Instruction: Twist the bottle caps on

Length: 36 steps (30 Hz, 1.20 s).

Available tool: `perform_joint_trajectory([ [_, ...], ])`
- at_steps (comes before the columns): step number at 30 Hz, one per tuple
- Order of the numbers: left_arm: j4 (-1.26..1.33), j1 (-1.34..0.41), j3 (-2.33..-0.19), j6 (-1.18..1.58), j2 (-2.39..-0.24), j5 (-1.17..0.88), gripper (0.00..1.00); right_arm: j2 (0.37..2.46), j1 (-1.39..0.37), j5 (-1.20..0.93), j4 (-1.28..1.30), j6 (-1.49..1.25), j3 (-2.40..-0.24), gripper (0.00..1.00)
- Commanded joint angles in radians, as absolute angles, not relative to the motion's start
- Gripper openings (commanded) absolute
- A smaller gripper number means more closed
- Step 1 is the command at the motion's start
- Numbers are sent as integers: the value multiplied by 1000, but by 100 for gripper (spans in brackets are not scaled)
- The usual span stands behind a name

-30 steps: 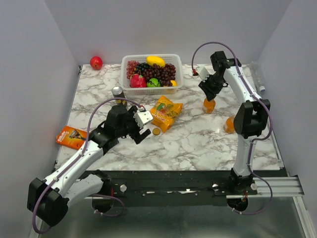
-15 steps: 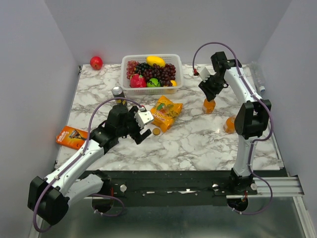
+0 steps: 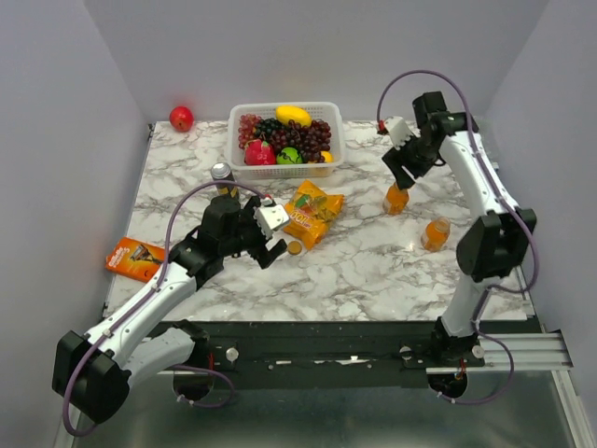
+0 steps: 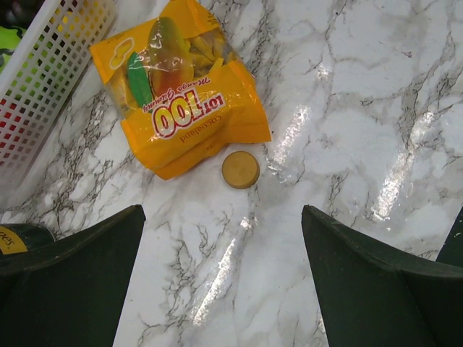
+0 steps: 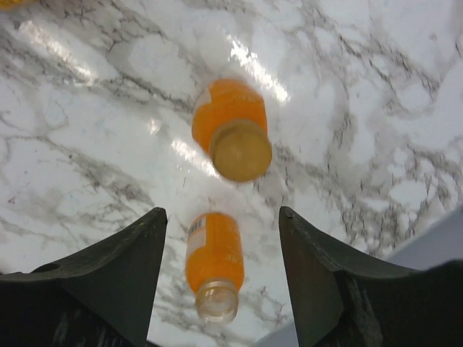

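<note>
In the right wrist view an orange bottle [image 5: 224, 116] stands upright with a golden cap [image 5: 240, 150] on its neck. A second orange bottle [image 5: 215, 253] stands closer, its mouth uncapped. My right gripper [image 5: 221, 212] hovers open above them and holds nothing. From the top view it [image 3: 403, 175] hangs just above the capped bottle [image 3: 396, 198], and the uncapped one [image 3: 435, 233] stands to the front right. A loose golden cap [image 4: 240, 169] lies flat on the marble beside a yellow snack bag [image 4: 181, 101]. My left gripper [image 4: 223, 210] is wide open just short of that cap [image 3: 295, 247].
A white basket [image 3: 328, 140] of fruit stands at the back centre, with a red apple [image 3: 181, 118] to its left. A dark can [image 3: 221, 173] stands near the left arm. An orange packet [image 3: 135, 259] lies at the left edge. A clear bottle [image 3: 484, 142] lies by the right wall.
My right gripper has opened, let go of the capped bottle's top and lifted away to the right. The left arm has barely moved.
</note>
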<state>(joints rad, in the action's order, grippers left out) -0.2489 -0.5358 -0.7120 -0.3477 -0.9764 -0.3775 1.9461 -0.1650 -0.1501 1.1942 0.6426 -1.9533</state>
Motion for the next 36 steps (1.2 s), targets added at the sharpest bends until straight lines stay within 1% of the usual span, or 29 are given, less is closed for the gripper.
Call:
perform_joint_trajectory([
  [1,-176,-529,-710,-298,-962,-400,99,1654,-109,-81,1193,581,-1732,72],
  [3,-158,-529,-709,-275,-962,-419,99,1594,-88,-75,1193,577,-1595,72],
  [7,-130,-529,-703,-247,-963,-440,99,1468,-40,-58,1157,594,-1409,73],
  [10,-114,-531,-703,-235,-971,-452,99,1440,-32,-43,1117,607,-1336,73],
  [26,-147,-529,-730,-242,-997,-454,99,1575,-3,-35,1022,653,-1358,73],
  [31,-155,-529,-749,-250,-1014,-454,99,1604,32,-22,1000,666,-1364,73],
  [36,-153,-529,-752,-250,-1022,-462,99,1626,58,-23,1002,675,-1382,70],
])
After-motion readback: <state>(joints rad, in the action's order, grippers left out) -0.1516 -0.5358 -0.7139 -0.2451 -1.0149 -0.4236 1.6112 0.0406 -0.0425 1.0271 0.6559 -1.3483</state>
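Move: The uncapped orange bottle stands about 9 cm back and 12 cm to the right of the right hand, its middle some 10 cm below. The capped orange bottle is almost under that hand, about 2 cm ahead, 1 cm left and 9 cm down; the clear bottle lies roughly 19 cm ahead and 25 cm right. From the left hand, the uncapped bottle is about 8 cm ahead, 50 cm right and 10 cm below. Right hand, still open, arcs 14 cm back and rightward, then sinks and eases forward towards the uncapped bottle. ##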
